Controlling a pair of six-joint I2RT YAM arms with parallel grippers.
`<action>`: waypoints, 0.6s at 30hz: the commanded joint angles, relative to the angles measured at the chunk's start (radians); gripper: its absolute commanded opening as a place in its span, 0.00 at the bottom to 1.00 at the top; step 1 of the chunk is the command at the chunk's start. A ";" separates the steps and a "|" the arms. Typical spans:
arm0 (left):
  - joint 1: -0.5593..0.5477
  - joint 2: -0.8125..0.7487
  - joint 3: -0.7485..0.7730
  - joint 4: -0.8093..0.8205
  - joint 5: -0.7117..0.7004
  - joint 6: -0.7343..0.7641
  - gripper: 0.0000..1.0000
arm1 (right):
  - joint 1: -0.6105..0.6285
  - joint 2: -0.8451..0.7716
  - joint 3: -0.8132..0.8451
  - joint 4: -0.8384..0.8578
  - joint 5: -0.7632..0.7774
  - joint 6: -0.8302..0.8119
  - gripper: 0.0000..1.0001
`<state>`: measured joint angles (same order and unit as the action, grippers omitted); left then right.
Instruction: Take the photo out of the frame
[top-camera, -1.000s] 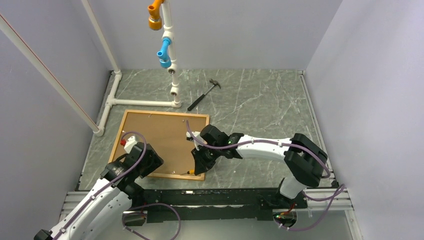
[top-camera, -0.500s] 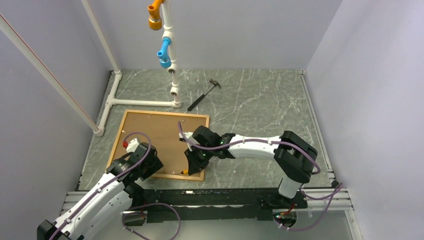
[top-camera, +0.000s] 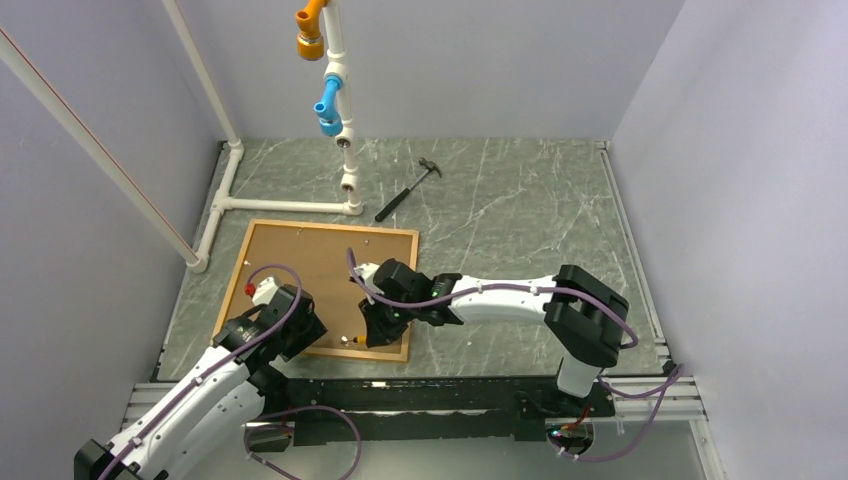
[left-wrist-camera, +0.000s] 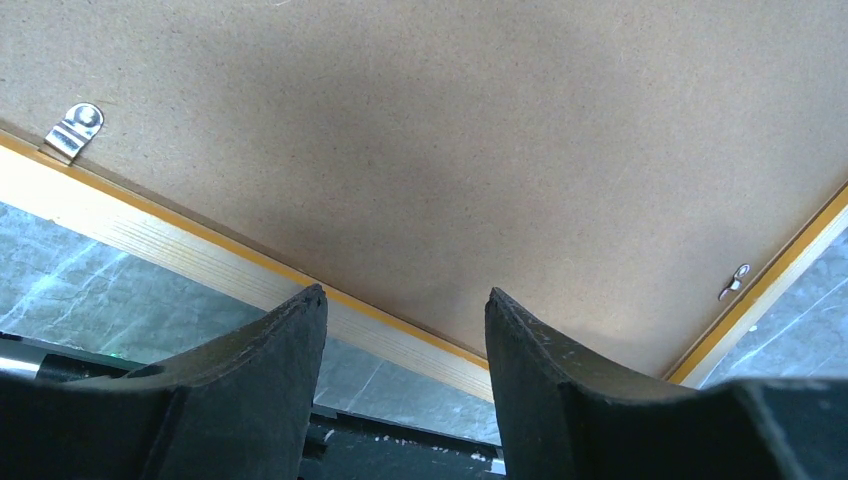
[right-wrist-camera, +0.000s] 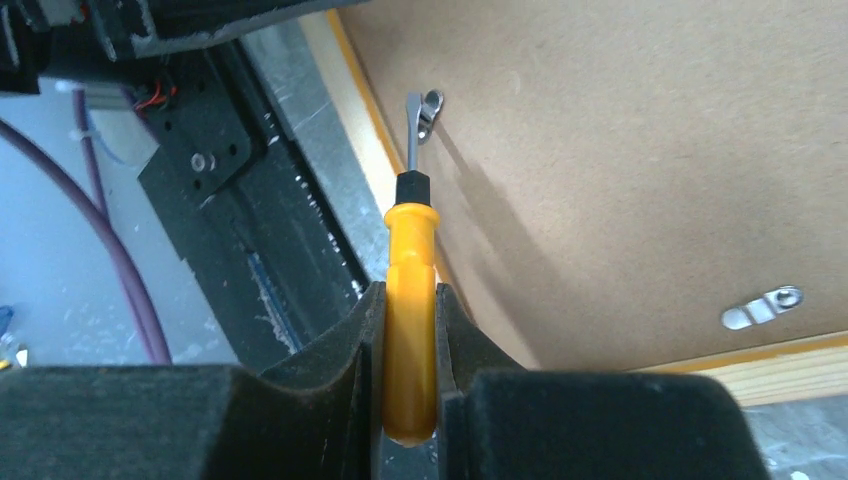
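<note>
The frame (top-camera: 330, 228), a thin orange border, lies face down on the table. Its brown board back (top-camera: 310, 270) fills it, so the photo's printed side is hidden. My right gripper (right-wrist-camera: 408, 290) is shut on an orange-handled screwdriver (right-wrist-camera: 412, 240). The screwdriver's metal tip touches a small metal clip (right-wrist-camera: 430, 105) on the frame's near edge. Seen from above, that gripper (top-camera: 378, 325) is over the frame's near right part. My left gripper (left-wrist-camera: 405, 295) hangs open over the near left edge of the frame (left-wrist-camera: 200, 255), holding nothing.
More metal clips (left-wrist-camera: 75, 128) (right-wrist-camera: 762, 307) sit along the board's edges. A hammer (top-camera: 408, 189) lies behind the frame. A white pipe structure (top-camera: 290, 205) with blue (top-camera: 327, 105) and orange (top-camera: 310, 35) fittings stands at the back left. A black rail (top-camera: 400, 395) borders the near edge.
My right arm has slid left along the frame's near edge, carrying the screwdriver. My left arm drew back slightly toward its base and then held still.
</note>
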<state>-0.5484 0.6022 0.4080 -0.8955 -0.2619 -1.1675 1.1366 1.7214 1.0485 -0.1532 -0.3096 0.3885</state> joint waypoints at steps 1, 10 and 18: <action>0.001 0.004 -0.004 -0.001 0.005 -0.005 0.63 | -0.008 -0.018 0.023 0.003 0.192 0.009 0.00; 0.001 -0.034 0.039 0.041 0.038 0.098 0.66 | -0.027 -0.279 -0.090 0.132 0.205 -0.004 0.00; -0.007 -0.004 0.078 0.315 0.268 0.372 0.68 | -0.201 -0.496 -0.250 0.081 0.325 -0.001 0.00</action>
<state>-0.5484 0.5705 0.4305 -0.7765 -0.1417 -0.9653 1.0355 1.3029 0.8791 -0.0765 -0.0639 0.3878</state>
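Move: The metal clip on the frame's near edge, where the held screwdriver's tip is, lies about 6 cm left of the right hand, level with it in reach and some 6 cm below. The right-edge clip is roughly 6 cm to the right, 7 cm ahead and 6 cm below; the frame's near right corner about 7 cm right, 4 cm back and 7 cm below. From the left hand, the near-edge clip lies some 8 cm right, 3 cm back and 4 cm below. The near-edge clip is left behind: the right hand, its grip on the screwdriver unchanged, first draws the tip forward about 2 cm almost level, then lifts it well clear, about 10 cm up in all, swinging forward and right over the right-edge clip while the wrist turns clockwise and tilts the driver flatter. The empty, open left hand drifts right and up a few centimetres, turning clockwise. ##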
